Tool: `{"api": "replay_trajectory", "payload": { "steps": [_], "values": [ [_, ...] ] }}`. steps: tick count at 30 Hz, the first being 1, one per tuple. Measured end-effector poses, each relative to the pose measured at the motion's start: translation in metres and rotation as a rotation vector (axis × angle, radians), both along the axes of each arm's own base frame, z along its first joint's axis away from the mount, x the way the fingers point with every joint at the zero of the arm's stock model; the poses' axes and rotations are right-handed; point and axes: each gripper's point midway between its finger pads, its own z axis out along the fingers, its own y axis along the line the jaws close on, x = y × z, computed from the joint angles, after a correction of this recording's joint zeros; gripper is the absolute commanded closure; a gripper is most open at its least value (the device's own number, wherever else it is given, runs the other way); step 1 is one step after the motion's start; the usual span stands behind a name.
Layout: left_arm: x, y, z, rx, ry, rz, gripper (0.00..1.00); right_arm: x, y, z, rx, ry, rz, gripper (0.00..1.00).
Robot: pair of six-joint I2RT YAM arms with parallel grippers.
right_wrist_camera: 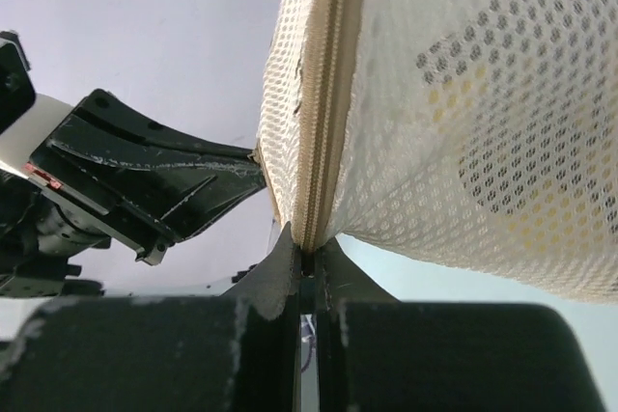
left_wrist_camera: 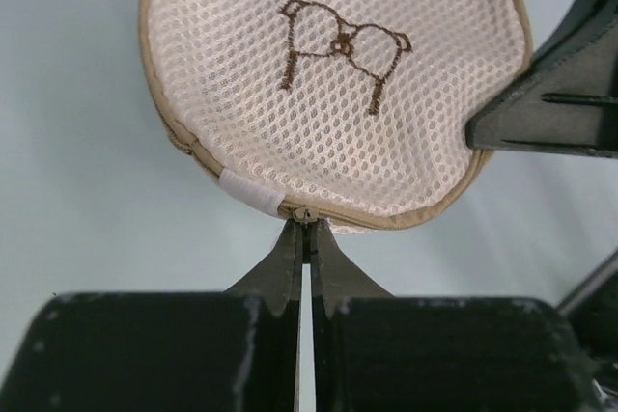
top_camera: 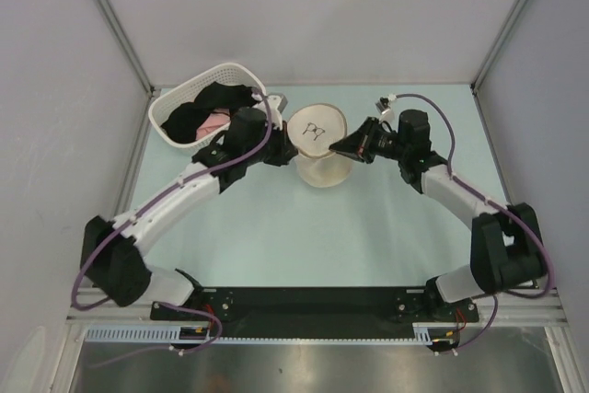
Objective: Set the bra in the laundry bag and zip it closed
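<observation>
The laundry bag (top_camera: 316,130), a round cream mesh pod with a dark bra icon on its face, is held between my two grippers near the table's middle back. My left gripper (left_wrist_camera: 307,221) is shut on the small metal zipper pull (left_wrist_camera: 307,212) at the bag's tan rim, beside a white tag (left_wrist_camera: 251,192). My right gripper (right_wrist_camera: 307,246) is shut on the zipped seam (right_wrist_camera: 323,94) on the opposite side. The bra (right_wrist_camera: 507,190) shows only as yellow patches through the mesh. From above, the left gripper (top_camera: 286,151) and right gripper (top_camera: 337,147) flank the bag.
A white slotted basket (top_camera: 180,96) holding black and pink garments stands at the back left, just behind the left wrist. Grey walls enclose the pale green table (top_camera: 304,236) on three sides. The black base rail (top_camera: 313,303) runs along the near edge.
</observation>
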Motion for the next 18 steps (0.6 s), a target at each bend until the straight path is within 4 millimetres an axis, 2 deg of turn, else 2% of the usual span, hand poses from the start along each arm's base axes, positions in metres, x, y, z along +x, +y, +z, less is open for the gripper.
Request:
{"api": "replay_trajectory", "payload": {
  "steps": [4, 7, 8, 9, 11, 12, 13, 14, 16, 18],
  "values": [
    [0.032, 0.000, -0.043, 0.060, 0.066, 0.035, 1.00, 0.026, 0.001, -0.046, -0.040, 0.076, -0.005, 1.00],
    [0.043, 0.000, -0.068, 0.090, 0.105, 0.053, 1.00, 0.032, 0.002, -0.075, -0.072, 0.115, 0.004, 0.99],
    [0.045, 0.000, -0.075, 0.099, 0.116, 0.054, 1.00, 0.033, 0.002, -0.081, -0.080, 0.121, 0.007, 0.96],
    [0.046, -0.001, -0.082, 0.107, 0.128, 0.054, 1.00, 0.034, 0.002, -0.087, -0.091, 0.123, 0.009, 0.84],
    [0.048, -0.002, -0.088, 0.114, 0.139, 0.053, 0.92, 0.034, 0.000, -0.091, -0.100, 0.116, 0.010, 0.72],
    [0.048, -0.003, -0.089, 0.115, 0.140, 0.052, 0.83, 0.033, 0.000, -0.092, -0.107, 0.102, 0.014, 0.56],
    [0.049, -0.003, -0.089, 0.117, 0.136, 0.051, 0.65, 0.031, -0.001, -0.094, -0.113, 0.098, 0.016, 0.47],
    [0.050, -0.003, -0.086, 0.116, 0.126, 0.049, 0.57, 0.028, -0.002, -0.097, -0.122, 0.099, 0.021, 0.30],
    [0.051, -0.002, -0.079, 0.113, 0.101, 0.051, 0.45, 0.023, -0.004, -0.101, -0.139, 0.109, 0.027, 0.18],
    [0.049, 0.000, -0.063, 0.095, 0.069, 0.050, 0.39, 0.016, -0.009, -0.102, -0.175, 0.107, 0.029, 0.06]
  ]
}}
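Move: Both hands already pinch the filled laundry bag along its zip rim, the left at its left part, the right nearer its right side. The patch of table it is meant for lies about 13 cm below both, some 5 cm ahead, roughly 7 cm right of the left hand and 2 cm left of the right hand. The white basket stands about 22 cm left of the left hand, 16 cm ahead and 10 cm below. Both hands lower the laundry bag about 9 cm and some 4 cm forward, then open, letting go. ##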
